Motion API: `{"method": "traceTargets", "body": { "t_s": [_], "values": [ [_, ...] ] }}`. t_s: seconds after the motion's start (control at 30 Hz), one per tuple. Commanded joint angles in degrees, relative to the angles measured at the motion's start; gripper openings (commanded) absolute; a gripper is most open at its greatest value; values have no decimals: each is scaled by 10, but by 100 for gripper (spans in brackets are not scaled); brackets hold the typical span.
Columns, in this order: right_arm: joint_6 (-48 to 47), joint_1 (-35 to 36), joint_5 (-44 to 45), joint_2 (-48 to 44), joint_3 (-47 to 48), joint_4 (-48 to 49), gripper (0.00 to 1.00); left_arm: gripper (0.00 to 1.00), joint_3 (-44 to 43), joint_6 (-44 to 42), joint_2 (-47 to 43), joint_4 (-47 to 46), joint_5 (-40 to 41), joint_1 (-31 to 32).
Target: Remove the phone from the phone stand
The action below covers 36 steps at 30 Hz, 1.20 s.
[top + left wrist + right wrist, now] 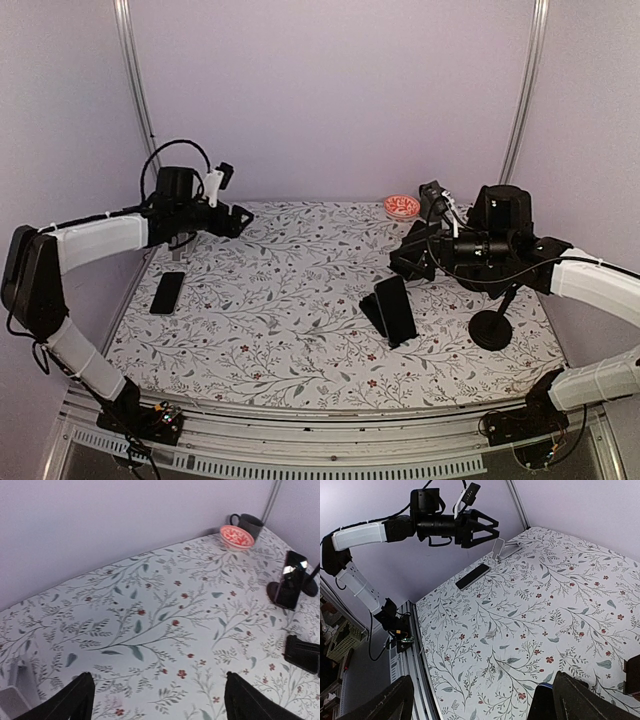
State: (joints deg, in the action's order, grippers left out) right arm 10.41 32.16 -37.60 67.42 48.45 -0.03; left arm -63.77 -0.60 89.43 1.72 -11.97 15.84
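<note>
A black phone [167, 292] lies flat on the flowered table near its left edge, and it also shows in the right wrist view as the phone [472, 576] beside a small white stand [499, 548]. My left gripper [235, 222] hovers above and behind it, open, and the left gripper [160, 702] has only tablecloth between its fingers. In the middle a dark slab [393, 308] leans upright in a black stand [289, 582]. My right gripper [408, 260] hangs just behind that, and the right gripper [480, 705] is open and empty.
A red patterned bowl [402, 206] and a dark mug [246, 522] sit at the back wall. A black round-based pole stand [490, 328] is under the right arm. The table's left metal rail [415, 645] runs by the left arm's base.
</note>
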Motion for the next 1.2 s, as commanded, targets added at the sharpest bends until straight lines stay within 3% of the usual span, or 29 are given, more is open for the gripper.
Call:
{"method": "traceTargets", "body": {
  "t_s": [0.0, 0.23, 0.43, 0.7, 1.17],
  "values": [
    [-6, -3, -3, -17, 14, -12, 99, 89, 66, 45, -6, -82, 3, 119],
    [-14, -3, 1, -21, 22, -33, 99, 82, 122, 106, 80, -207, 28, 266],
    [-22, -3, 2, -20, 27, -42, 99, 70, 76, 100, 201, -267, 28, 340],
    [-23, -3, -4, -14, 33, -44, 99, 57, -36, 56, 327, -257, -3, 351],
    [-28, -3, -6, -6, 34, -49, 99, 47, -104, 19, 409, -245, -38, 345]
  ]
}}
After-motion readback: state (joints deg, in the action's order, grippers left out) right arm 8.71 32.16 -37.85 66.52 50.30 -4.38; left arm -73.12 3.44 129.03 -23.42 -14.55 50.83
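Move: The black phone stand the left hand goes for is about 38 cm to its right, 14 cm back and 19 cm below. The phone leaning on it is some 3 cm farther right. A smaller stand with a black phone is roughly 14 cm farther out than the phone stand and 9 cm to its right. From the idle right hand, the phone stand is about 6 cm to the left, level fore and aft, and some 21 cm below. Left hand sweeps 30 cm right, 20 down, somewhat back towards the phone stand's base, fingers half closing. ##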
